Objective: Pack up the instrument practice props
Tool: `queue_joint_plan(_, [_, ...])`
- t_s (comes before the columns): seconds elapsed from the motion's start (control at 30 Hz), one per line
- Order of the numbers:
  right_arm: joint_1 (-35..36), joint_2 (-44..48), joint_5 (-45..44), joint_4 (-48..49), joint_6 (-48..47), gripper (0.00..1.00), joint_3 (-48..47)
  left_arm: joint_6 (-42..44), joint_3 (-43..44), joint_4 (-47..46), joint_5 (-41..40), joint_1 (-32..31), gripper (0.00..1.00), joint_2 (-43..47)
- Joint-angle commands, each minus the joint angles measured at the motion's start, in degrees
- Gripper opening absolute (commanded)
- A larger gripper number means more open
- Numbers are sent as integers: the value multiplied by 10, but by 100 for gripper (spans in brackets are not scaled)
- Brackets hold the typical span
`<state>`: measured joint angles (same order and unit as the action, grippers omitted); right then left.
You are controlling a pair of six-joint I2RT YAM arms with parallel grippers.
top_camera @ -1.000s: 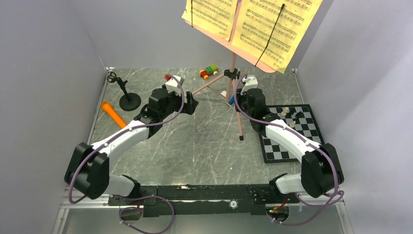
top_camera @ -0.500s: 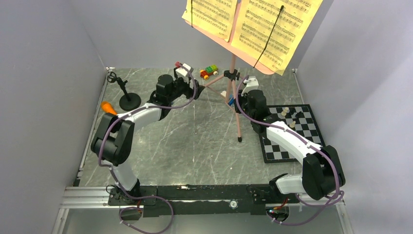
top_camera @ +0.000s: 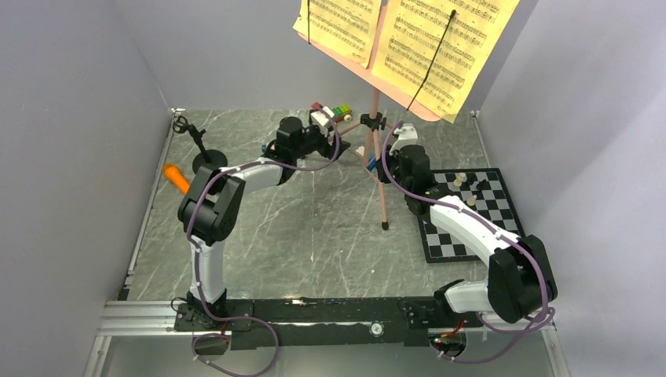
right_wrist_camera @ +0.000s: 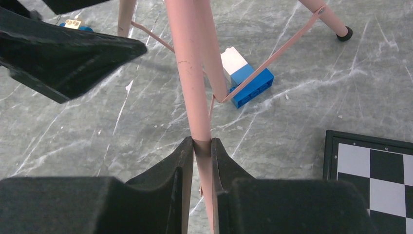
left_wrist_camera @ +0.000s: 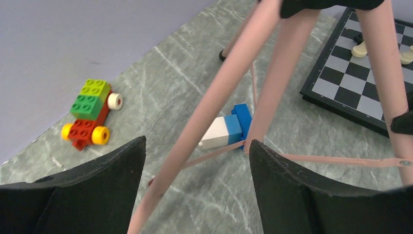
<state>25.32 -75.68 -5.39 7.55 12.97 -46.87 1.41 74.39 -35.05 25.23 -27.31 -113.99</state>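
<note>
The pink music stand [top_camera: 375, 102] rises at the back centre, with the yellow sheet-music pages [top_camera: 440, 47] on its desk. My right gripper [right_wrist_camera: 201, 142] is shut on one pink tripod leg [right_wrist_camera: 192, 73]. My left gripper [left_wrist_camera: 197, 146] is open, its jaws on either side of another leg [left_wrist_camera: 214, 92] that runs closer to the left finger. In the top view the left gripper [top_camera: 338, 137] is just left of the tripod hub. The orange microphone [top_camera: 177, 178] lies at the far left. The black mic stand [top_camera: 206, 157] stands behind it, partly hidden by my left arm.
A building-block car [left_wrist_camera: 90, 113] sits by the back wall. A blue-and-white block [left_wrist_camera: 229, 129] lies under the tripod. The chessboard [top_camera: 471, 228] with pieces lies on the right, its corner [left_wrist_camera: 350, 92] close to the stand's legs. Grey walls close in on three sides.
My left arm has swung right and far back, bringing its open gripper around a tripod leg. The stand's near foot has shifted slightly. The right gripper keeps its hold.
</note>
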Motion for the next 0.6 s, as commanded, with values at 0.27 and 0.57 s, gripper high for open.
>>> queue_joint_plan(0.27, [18,12,68,-9,31,0,2,83,85,26,-78,-27,68,-49])
queue_joint_plan(0.57, [19,13,70,-7,32,0,1,103,75,20,-121,-31,27,-46])
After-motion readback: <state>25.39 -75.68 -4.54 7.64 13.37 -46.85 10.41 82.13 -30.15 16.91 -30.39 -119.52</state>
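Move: The left leg of the pink music stand slants just off the left hand's open fingers, about 3 cm ahead, 2 cm to the right and 1 cm lower. On the table some 16 cm below that hand, the blue-and-white brick lies about 7 cm ahead and 9 cm right, the toy car roughly 22 cm ahead and 3 cm left. From the right hand, which holds the near leg, the left leg's grasp spot is about 10 cm ahead, 9 cm left and 2 cm up. The stand's left leg is taken between the left fingers: that hand slips right about 2.5 cm, then forward nearly 3 cm, sinking slightly and rolling a little, its left side rising. Its wide-open fingers close by more than half to pinch the leg, while the right hand stays put and keeps its grip on the near leg. ##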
